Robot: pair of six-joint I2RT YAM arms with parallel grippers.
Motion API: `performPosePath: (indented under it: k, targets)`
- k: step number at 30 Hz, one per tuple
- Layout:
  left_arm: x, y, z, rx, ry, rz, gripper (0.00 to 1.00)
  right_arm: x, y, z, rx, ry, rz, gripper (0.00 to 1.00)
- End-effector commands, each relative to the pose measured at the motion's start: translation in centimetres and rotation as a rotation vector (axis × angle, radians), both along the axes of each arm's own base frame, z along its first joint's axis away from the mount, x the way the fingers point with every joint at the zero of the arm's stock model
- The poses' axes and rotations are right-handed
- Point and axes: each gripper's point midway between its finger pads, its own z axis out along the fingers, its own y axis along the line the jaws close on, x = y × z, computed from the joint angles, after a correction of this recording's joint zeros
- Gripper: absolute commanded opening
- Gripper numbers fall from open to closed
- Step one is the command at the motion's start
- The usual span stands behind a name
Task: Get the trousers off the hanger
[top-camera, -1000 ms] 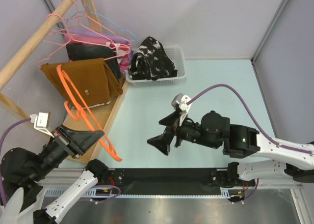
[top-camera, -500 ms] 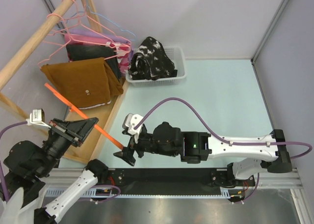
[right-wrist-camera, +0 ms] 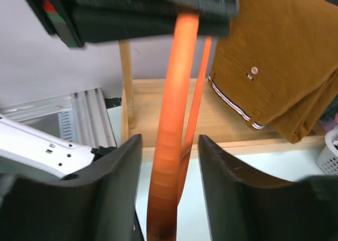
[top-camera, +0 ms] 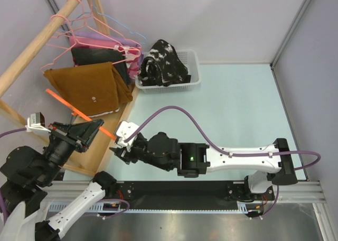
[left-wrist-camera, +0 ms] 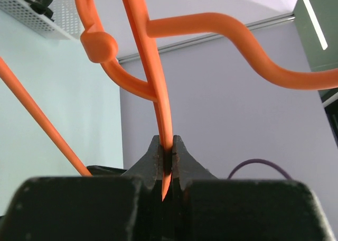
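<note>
My left gripper (top-camera: 94, 125) is shut on a bare orange hanger (top-camera: 66, 103) and holds it up at the near left; in the left wrist view the jaws (left-wrist-camera: 167, 164) pinch its thin orange wire (left-wrist-camera: 150, 66). My right gripper (top-camera: 117, 147) is open, and its fingers (right-wrist-camera: 108, 191) stand on either side of the hanger's orange bar (right-wrist-camera: 174, 146) without touching it. The rust-brown trousers (top-camera: 90, 87) hang folded on the wooden rack; their button shows in the right wrist view (right-wrist-camera: 280, 61). The black-and-white trousers (top-camera: 162, 64) lie bunched in the white basket (top-camera: 193, 80).
The wooden rack (top-camera: 31, 53) runs up the left side, with pink and blue hangers, a black garment (top-camera: 97, 56) and a purple one (top-camera: 87, 39) on it. Its wooden base board (right-wrist-camera: 211, 122) lies under the hanger. Grey walls close in the pale green table (top-camera: 232, 103).
My right arm has swung left and forward, bringing its open jaws around the lower end of the hanger. My left gripper has lifted and tilted the hanger, still shut on it.
</note>
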Motion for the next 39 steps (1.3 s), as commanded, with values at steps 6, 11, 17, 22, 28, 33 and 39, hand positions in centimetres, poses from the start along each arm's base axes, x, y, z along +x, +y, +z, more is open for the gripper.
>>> performPosePath:
  k: [6, 11, 17, 22, 28, 33, 39]
  targets:
    - [0.0, 0.7, 3.7, -0.081, -0.082, 0.037, 0.00, 2.2, 0.0, 3.3, 0.101, -0.066, -0.153, 0.00]
    - [-0.1, 1.5, 3.6, -0.088, -0.140, 0.067, 0.27, 2.7, 0.2, 3.6, 0.109, -0.078, -0.151, 0.00]
    - [-1.0, 1.9, 2.9, -0.011, -0.223, 0.059, 0.69, 4.1, 0.0, 4.7, 0.133, -0.042, -0.124, 0.00]
    - [-2.7, 2.0, 1.8, 0.106, -0.321, 0.016, 0.79, 6.0, -0.5, 6.1, 0.166, -0.015, -0.101, 0.00]
    - [-6.3, 2.6, 0.3, 0.221, -0.500, -0.045, 0.83, 7.2, -0.4, 7.2, 0.178, -0.010, -0.052, 0.00]
    - [-7.8, 2.5, -2.4, 0.267, -0.530, -0.096, 0.83, 7.9, 1.4, 7.7, 0.168, -0.005, -0.005, 0.00]
    - [-9.6, 3.4, -3.1, 0.312, -0.582, -0.101, 0.83, 7.4, 4.1, 8.4, 0.144, 0.000, 0.075, 0.00]
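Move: The right hand's half-open fingers straddle the near end of the orange hanger, which lies about 1 cm to that hand's left, level and neither ahead nor back; the left hand already pinches the same bar, with that end some 5 cm to its right, 4 cm back and 4 cm lower. From the right hand, the rack's wooden rod is roughly 22 cm ahead, 22 cm left and 10 cm higher, and the brown trousers hang about 18 cm ahead, 13 cm left and 12 cm lower. The right fingers close and pinch the hanger's near end before the left hand opens wide, lets go of the bar and draws back about 8 cm, sinking a little and tipping its fingers up some 30 degrees. Now alone on the hanger, the right hand carries it forward about 8.5 cm, past the left hand's old place, then mostly up about 6 cm with a little left at the end, taking the hook end towards the wooden rod. ##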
